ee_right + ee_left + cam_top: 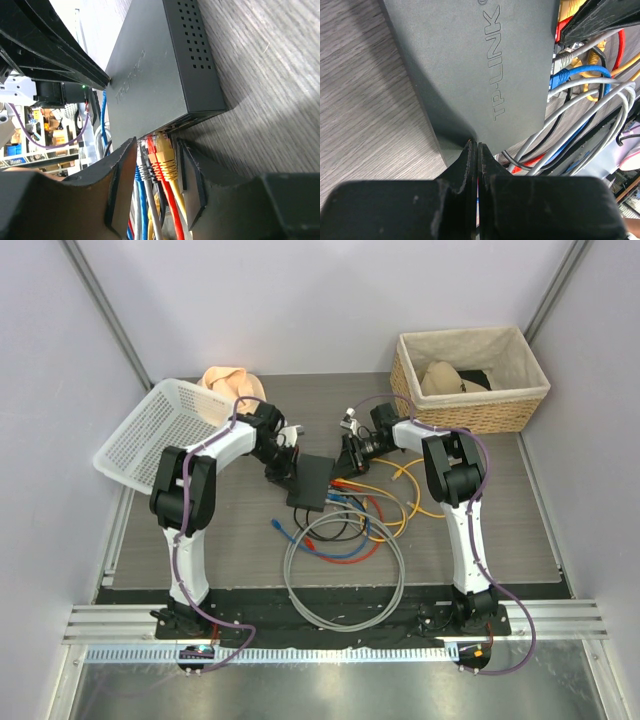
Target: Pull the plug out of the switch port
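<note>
The matte-black switch (310, 480) lies flat mid-table, its top filling the left wrist view (470, 65). Along its port edge sit a yellow plug (167, 155), a red plug (156, 159) and a grey plug (145, 169), with blue ones beside them. My right gripper (156, 145) is open and straddles these plugs; a gap shows between the yellow plug and the right pad (192, 172). My left gripper (474, 146) is shut with nothing between its fingers, its tips pressed on the switch's far edge, opposite the ports. In the top view the left gripper (281, 465) and the right gripper (349, 454) flank the switch.
A tangle of coloured cables (360, 515) and a grey cable coil (345, 575) lie in front of the switch. A white perforated basket (150, 430) leans at the left. A wicker basket (470, 380) stands at the back right, and a tan object (230, 380) at the back.
</note>
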You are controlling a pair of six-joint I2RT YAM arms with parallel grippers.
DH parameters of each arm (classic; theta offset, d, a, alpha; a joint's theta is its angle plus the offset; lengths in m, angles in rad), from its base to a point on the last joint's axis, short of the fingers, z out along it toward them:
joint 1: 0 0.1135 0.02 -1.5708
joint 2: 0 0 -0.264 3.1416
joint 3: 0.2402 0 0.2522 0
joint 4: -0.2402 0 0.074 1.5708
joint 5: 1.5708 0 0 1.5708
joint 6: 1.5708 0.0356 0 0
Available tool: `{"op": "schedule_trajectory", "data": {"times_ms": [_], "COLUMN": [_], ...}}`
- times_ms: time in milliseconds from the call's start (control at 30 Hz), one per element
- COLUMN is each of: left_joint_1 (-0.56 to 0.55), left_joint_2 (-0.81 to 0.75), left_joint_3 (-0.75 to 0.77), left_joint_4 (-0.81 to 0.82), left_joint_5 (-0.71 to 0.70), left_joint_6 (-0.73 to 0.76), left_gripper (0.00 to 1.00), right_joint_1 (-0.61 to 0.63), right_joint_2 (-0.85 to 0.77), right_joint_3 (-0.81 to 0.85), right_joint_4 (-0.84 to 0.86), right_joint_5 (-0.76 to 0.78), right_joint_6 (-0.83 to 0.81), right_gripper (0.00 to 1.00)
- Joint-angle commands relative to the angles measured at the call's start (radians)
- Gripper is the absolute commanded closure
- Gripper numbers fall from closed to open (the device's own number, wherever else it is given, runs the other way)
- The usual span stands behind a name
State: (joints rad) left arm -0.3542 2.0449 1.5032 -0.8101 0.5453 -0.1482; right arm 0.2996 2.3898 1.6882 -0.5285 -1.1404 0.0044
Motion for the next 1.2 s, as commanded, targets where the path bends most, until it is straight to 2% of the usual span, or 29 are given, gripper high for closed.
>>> {"op": "schedule_trajectory", "data": {"times_ms": [0, 367, 600, 700, 733, 767, 867, 1167], "left_joint_1": [-0.017, -0.026, -0.034, -0.038, -0.042, -0.042, -0.045, -0.049], "left_joint_2": [0.064, 0.064, 0.067, 0.072, 0.072, 0.074, 0.08, 0.095], "left_joint_3": [-0.009, -0.012, -0.014, -0.012, -0.012, -0.011, -0.003, 0.011], "left_joint_4": [0.003, 0.0, 0.0, 0.0, 0.0, 0.0, -0.003, -0.006], "left_joint_5": [-0.099, -0.105, -0.107, -0.107, -0.104, -0.105, -0.102, -0.102], "left_joint_6": [0.045, 0.048, 0.05, 0.048, 0.048, 0.048, 0.045, 0.044], "left_gripper": [1.0, 1.0, 1.0, 1.0, 1.0, 1.0, 1.0, 1.0], "right_joint_1": [-0.007, -0.01, -0.002, 0.003, 0.004, 0.004, 0.003, -0.019], "right_joint_2": [0.054, 0.078, 0.068, 0.055, 0.054, 0.054, 0.052, 0.062], "right_joint_3": [-0.025, 0.002, -0.004, -0.001, -0.001, 0.001, -0.002, -0.001], "right_joint_4": [-0.034, -0.03, 0.033, 0.044, 0.047, 0.045, 0.036, -0.063], "right_joint_5": [0.122, 0.137, 0.172, 0.189, 0.186, 0.183, 0.191, 0.223], "right_joint_6": [-0.078, -0.031, 0.086, 0.111, 0.111, 0.106, 0.077, -0.047], "right_gripper": [0.55, 0.61, 0.68, 0.74, 0.77, 0.86, 0.97, 0.98]}}
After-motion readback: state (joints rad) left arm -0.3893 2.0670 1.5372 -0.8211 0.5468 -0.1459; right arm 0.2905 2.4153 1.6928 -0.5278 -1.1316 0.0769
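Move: The yellow plug sits in the switch's far port between my right hand's open fingers, level with it, about 1 cm to the left and 1 cm lower. The red plug is right beside it, roughly 1 cm nearer me, and the blue plug some 5 cm nearer. The switch's middle is about 6 cm left and 2 cm back. From my left hand, the switch's middle lies around 3 cm ahead and 4 cm right, and the yellow plug 5 cm ahead and 10 cm right. I sink my right hand about 1 cm, tip its fingers down some 5 degrees, and close them from half open until they pinch the yellow plug at the port, leaving the red one outside the grip. Meanwhile my left hand, still shut with its fingertips resting on the switch's top near the near-left corner, creeps about 1.5 cm to the right over the case. ##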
